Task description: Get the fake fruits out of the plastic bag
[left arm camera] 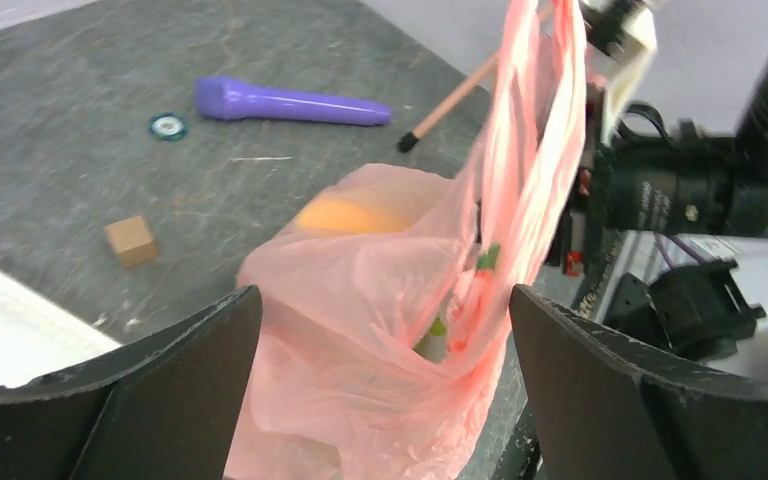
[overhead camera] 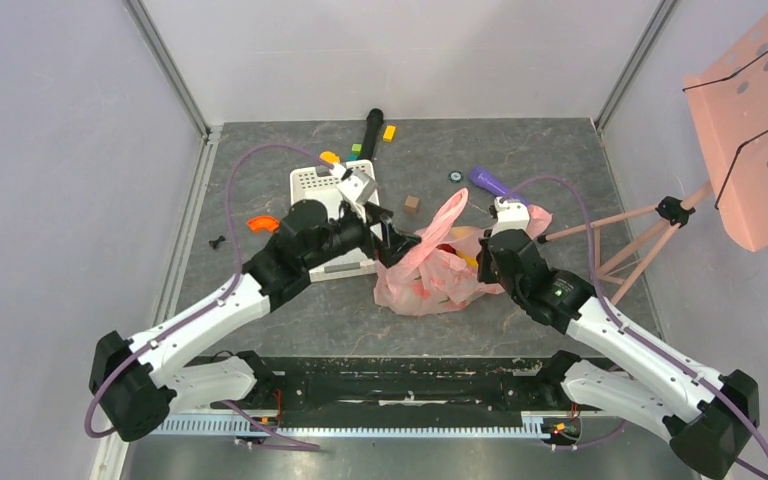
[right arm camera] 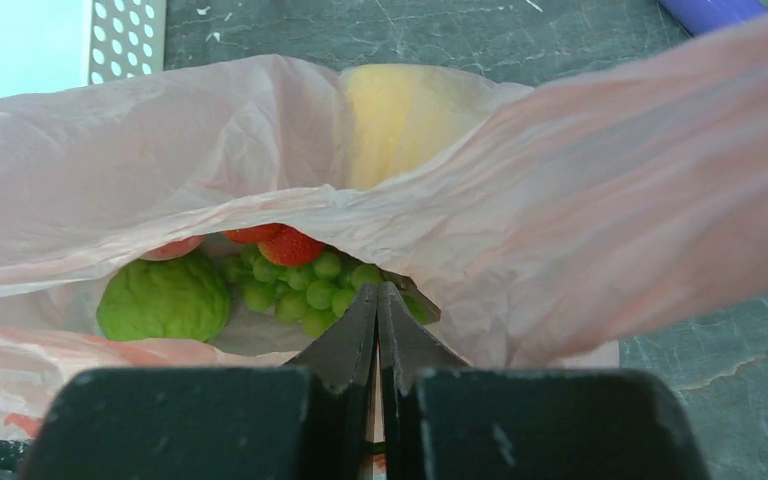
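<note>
The pink plastic bag (overhead camera: 438, 268) lies in the middle of the table, one handle (left arm camera: 540, 110) pulled up. My right gripper (right arm camera: 377, 290) is shut on the bag's rim at its mouth, with pink film between the fingers. Inside the bag I see fake fruits: a bumpy green fruit (right arm camera: 165, 297), a green grape cluster (right arm camera: 305, 285), a red berry (right arm camera: 285, 245) and a yellow fruit (right arm camera: 410, 110) behind the film. My left gripper (left arm camera: 382, 300) is open, its fingers standing wide on either side of the bag's flank. Nothing is gripped between them.
A white perforated basket (overhead camera: 312, 186) stands under the left wrist. A purple cylinder (overhead camera: 492, 184), a brown cube (overhead camera: 412, 203), a black cylinder (overhead camera: 372, 125) and small coloured blocks (overhead camera: 388, 132) lie behind the bag. A pink stand's legs (overhead camera: 640, 240) reach in from the right.
</note>
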Controlling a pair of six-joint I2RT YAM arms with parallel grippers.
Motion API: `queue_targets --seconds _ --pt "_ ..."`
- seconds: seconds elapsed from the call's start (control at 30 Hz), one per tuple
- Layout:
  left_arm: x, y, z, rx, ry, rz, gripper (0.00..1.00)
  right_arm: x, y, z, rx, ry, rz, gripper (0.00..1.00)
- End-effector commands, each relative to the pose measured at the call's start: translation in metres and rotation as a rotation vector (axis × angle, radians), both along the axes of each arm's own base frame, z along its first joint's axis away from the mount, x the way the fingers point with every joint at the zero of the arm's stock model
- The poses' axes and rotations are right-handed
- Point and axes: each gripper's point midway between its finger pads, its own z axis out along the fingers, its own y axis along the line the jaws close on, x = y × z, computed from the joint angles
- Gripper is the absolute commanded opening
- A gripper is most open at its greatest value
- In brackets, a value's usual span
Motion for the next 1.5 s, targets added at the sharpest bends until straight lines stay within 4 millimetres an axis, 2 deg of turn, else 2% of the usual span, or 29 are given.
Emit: queue_targets --seconds 0.0,0.2,0.33,0.43,0.5,0.63,0.8,0.93,1.1,1.27,1.37,1.47 --pt "0.018 0.033 0.001 0.16 0.12 0.217 1.0 0.006 0.008 0.015 0.043 -0.052 0.024 0.0" --pt "0.027 0.096 0.005 0.311 0.179 0.491 1.0 0.006 0.011 0.019 0.052 -0.061 0.041 0.0" --pt "0.029 0.125 0.011 0.303 0.182 0.616 1.0 0.006 0.011 0.02 0.058 -0.065 0.044 0.0" --pt "0.023 0.127 0.018 0.278 0.166 0.597 1.0 0.006 0.011 0.02 0.057 -0.065 0.048 0.0" --pt "0.016 0.12 0.02 0.275 0.117 0.51 1.0 0.006 0.012 0.019 0.054 -0.065 0.05 0.0" --pt "0.007 0.119 0.037 0.195 0.085 0.484 1.0 0.006 0.012 0.021 0.055 -0.066 0.052 0.0" --pt "0.013 0.13 0.031 0.352 0.139 0.531 1.0 0.006 0.014 0.025 0.062 -0.073 0.061 0.0" --pt "0.013 0.134 0.034 0.306 0.265 0.621 1.0 0.006 0.014 0.027 0.066 -0.075 0.066 0.0" --pt "0.004 0.136 0.044 0.236 0.252 0.561 1.0 0.005 0.015 0.027 0.069 -0.076 0.07 0.0" --pt "-0.009 0.119 0.074 0.134 0.175 0.404 1.0 0.004 0.014 0.028 0.068 -0.076 0.07 0.0" --pt "-0.007 0.115 0.09 0.097 0.169 0.404 1.0 0.004 0.014 0.029 0.075 -0.078 0.07 0.0" --pt "-0.014 0.087 0.106 0.113 0.16 0.235 1.0 0.003 0.017 0.03 0.09 -0.075 0.073 0.0"
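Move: The fruits in the open pink bag lie about 10 cm to the left hand's right, some 4 cm back and 22 cm below it. The loose bag handle rises about 6 cm to that hand's right and 2 cm ahead, 10 cm lower. The white basket is some 12 cm to its left, 4 cm ahead, and a brown block 8 cm ahead, 3 cm right, both on the table. From the right hand, the fruits are about 6 cm left, level ahead, 12 cm below. Wide open, the left hand backs left off the bag over the basket, some 12 cm, rising; right keeps hold. ##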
